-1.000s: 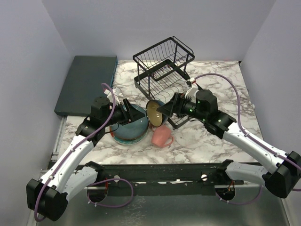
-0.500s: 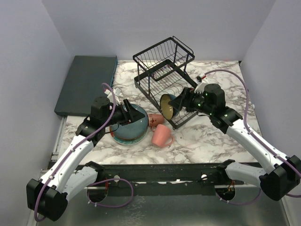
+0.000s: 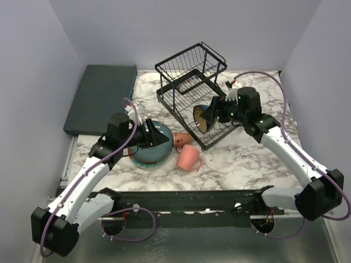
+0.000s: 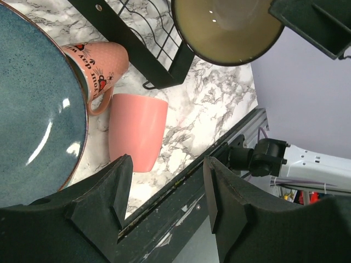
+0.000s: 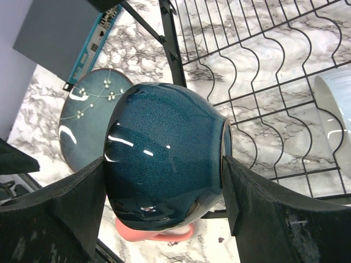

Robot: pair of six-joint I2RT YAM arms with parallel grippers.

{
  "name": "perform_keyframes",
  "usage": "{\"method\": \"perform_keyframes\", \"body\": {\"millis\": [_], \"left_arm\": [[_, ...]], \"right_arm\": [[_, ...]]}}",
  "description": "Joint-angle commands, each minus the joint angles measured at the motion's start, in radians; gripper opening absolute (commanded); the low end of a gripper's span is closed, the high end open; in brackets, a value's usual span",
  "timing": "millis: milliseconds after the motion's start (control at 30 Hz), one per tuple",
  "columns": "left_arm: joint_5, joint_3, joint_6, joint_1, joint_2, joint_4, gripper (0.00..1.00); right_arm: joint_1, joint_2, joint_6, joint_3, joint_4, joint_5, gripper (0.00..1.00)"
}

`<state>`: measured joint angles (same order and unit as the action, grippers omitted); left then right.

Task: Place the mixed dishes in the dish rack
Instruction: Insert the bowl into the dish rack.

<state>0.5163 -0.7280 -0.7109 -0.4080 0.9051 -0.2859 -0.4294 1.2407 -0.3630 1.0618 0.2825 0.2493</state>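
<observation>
My right gripper (image 5: 164, 183) is shut on the dark cream-lined bowl (image 5: 164, 164), held on its side over the slotted base of the black wire dish rack (image 5: 263, 71). From above, the bowl (image 3: 202, 118) hangs over the rack's (image 3: 189, 76) wire base with my right gripper (image 3: 213, 114) to its right. My left gripper (image 4: 164, 203) is open and holds nothing. It hovers beside the dark teal plate (image 4: 33, 109), which lies on a stack (image 3: 149, 147). Beside the plate lie two pink mugs on their sides, one printed (image 4: 98, 63) and one plain (image 4: 137, 131).
A dark teal slab (image 3: 101, 96) lies at the back left. A white dish (image 5: 335, 109) stands in the rack's lower tier. A teal plate with white flowers (image 5: 88, 112) shows under the bowl in the right wrist view. The black front rail (image 3: 186, 200) runs along the table's near edge.
My right arm has carried the bowl from above the mugs back and to the right, up to the rack's lower tier. The left gripper has barely moved over the plate.
</observation>
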Motion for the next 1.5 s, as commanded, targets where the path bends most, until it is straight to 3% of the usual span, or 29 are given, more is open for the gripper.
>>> {"method": "perform_keyframes", "body": {"millis": [0, 633, 1233, 1467], "left_arm": [[0.037, -0.021, 0.055, 0.000, -0.005, -0.027, 0.60], [0.068, -0.012, 0.077, 0.000, -0.015, -0.044, 0.60], [0.066, -0.037, 0.133, -0.001, -0.015, -0.109, 0.60], [0.062, -0.024, 0.136, 0.000, -0.025, -0.109, 0.60]], "right_arm": [[0.019, 0.032, 0.101, 0.063, -0.036, -0.004, 0.37], [0.043, 0.186, 0.310, 0.104, -0.046, -0.087, 0.28], [0.043, 0.252, 0.521, 0.077, -0.052, -0.032, 0.18], [0.043, 0.279, 0.554, 0.054, -0.059, -0.015, 0.19]]}}
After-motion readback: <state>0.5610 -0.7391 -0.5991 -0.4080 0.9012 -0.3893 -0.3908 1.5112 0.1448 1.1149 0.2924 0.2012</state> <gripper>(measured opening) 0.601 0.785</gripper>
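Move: The right hand holds the bowl over the near end of the rack; its place on the lower tier lies about 5 cm ahead, 3 cm to the right and some 13 cm below. The white bowl already racked sits roughly 11 cm ahead and 11 cm right; the printed mug is about 2 cm back and 9 cm left, the coral mug 8 cm back and 6 cm left, all about as low. From the left hand, that place is some 15 cm ahead, 20 cm right and 11 cm below. Keeping the bowl gripped between its fingers, the right hand sinks about 9 cm towards the lower tier while easing some 5 cm forward and a little right, to bring the bowl in beside the white one; the forward travel dies out in the last third and it ends going almost straight down. On the way the wrist tips its left side down by roughly 30 degrees, bringing the fingers steeper towards the wires. ##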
